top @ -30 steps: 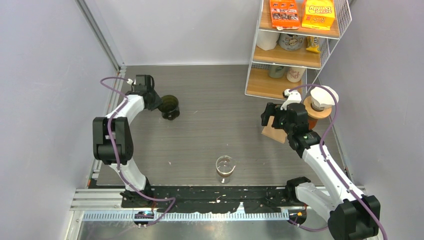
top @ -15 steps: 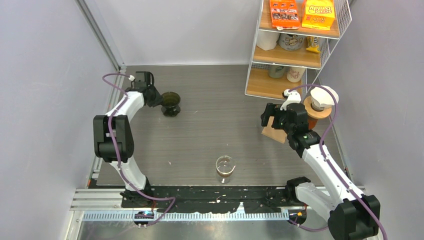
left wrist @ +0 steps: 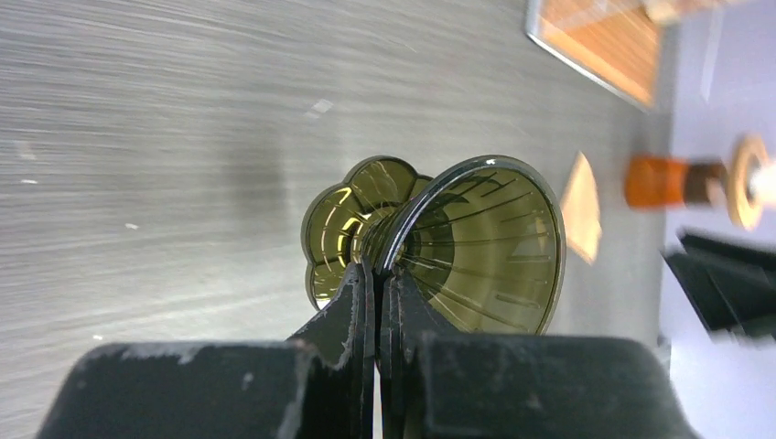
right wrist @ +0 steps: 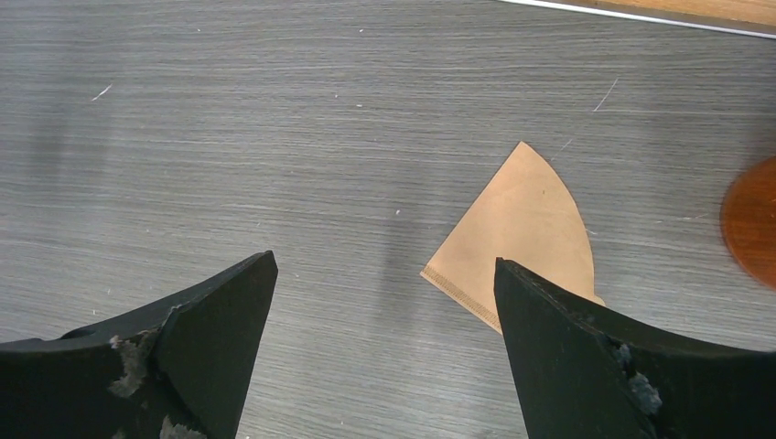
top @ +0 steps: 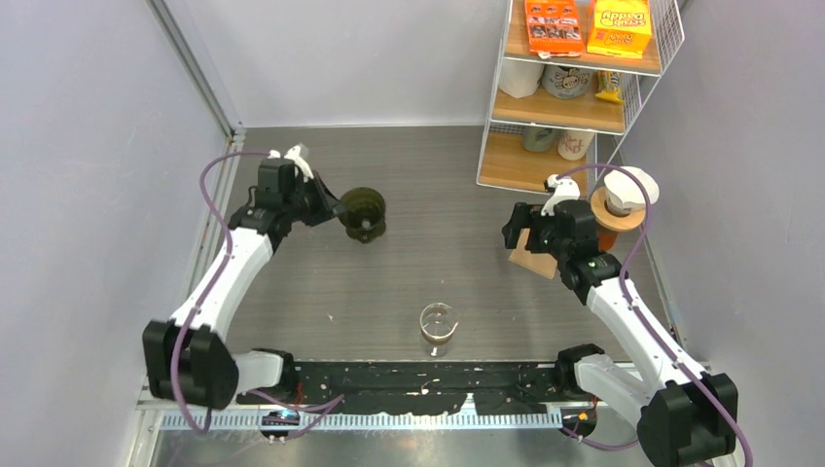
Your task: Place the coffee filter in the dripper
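My left gripper [top: 336, 211] is shut on the rim of the olive-green glass dripper [top: 362, 212] and holds it above the table, left of centre. In the left wrist view the jaws [left wrist: 377, 267] pinch the dripper's [left wrist: 476, 247] wall, one finger inside the cone. The brown paper coffee filter [top: 530, 258] lies flat on the table at the right, under my right gripper [top: 520, 231]. In the right wrist view the filter [right wrist: 522, 238] lies just ahead of the right finger, and the gripper [right wrist: 384, 274] is open and empty.
A glass server [top: 438, 326] stands near the front middle. A wire shelf rack [top: 569, 92] with boxes and mugs is at the back right. An orange canister with a wooden lid and white filters on top [top: 619, 206] stands beside the right arm.
My left gripper has carried the dripper to the right and a little forward, away from the left wall. The right arm has stayed over the filter.
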{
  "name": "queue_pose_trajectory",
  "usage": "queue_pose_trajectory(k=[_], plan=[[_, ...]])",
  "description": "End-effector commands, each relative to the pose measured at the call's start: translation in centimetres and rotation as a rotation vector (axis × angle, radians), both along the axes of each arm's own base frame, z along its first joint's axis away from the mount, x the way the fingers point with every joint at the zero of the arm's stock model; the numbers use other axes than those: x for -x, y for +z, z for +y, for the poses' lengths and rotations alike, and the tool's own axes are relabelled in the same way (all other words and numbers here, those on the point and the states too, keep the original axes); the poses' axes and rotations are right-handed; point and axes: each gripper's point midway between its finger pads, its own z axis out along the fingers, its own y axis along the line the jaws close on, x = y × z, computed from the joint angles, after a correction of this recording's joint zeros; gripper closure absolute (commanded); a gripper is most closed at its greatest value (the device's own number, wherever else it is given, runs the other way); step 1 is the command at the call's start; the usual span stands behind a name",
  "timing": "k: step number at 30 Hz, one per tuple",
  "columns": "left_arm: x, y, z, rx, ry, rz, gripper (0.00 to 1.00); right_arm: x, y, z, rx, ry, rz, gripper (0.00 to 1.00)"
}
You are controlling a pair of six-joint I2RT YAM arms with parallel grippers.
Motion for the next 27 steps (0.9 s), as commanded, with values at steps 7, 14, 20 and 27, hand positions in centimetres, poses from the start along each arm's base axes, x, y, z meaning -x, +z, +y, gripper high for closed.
queue_pose_trajectory(k=[7,14,20,27], plan=[[15.5,6.6,-10.1,0.108,-0.624,-0.167,1.00,-0.6,0.9,0.7,-0.003,0.035,-0.016,0.04],[21.3,7.1,-13.6,0.185,-0.830,-0.102,1.00,-0.5,0.7,0.8,-0.003,0.039,-0.005,0.05],[22.7,6.3,-16.1,0.141,-0.921,0.021,1.00,-0.5,0.6,1.0,-0.010,0.046,0.004,0.05],[21.9,6.2,-17.4,0.093,-0.943,0.030,1.00,-0.5,0.6,0.9,-0.007,0.047,0.005,0.05]])
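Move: The glass server, where the green dripper pinched in the left fingers is being taken, stands roughly 27 cm back and 23 cm to the right of the left hand, its middle about 9 cm lower. Little is near it; the brown filter papers lie about 3 cm back and 46 cm right of the left hand, some 15 cm below. From the right hand the server is about 23 cm back, 25 cm left and 6 cm lower. The green dripper, still pinched in the shut left fingers, is swept quickly back some 22 cm and about 17 cm to the right, towards the glass server. The left hand rises about 7 cm, then sinks by half of that as it slows, while it turns clockwise some 50 degrees to bring the dripper round over the server. ##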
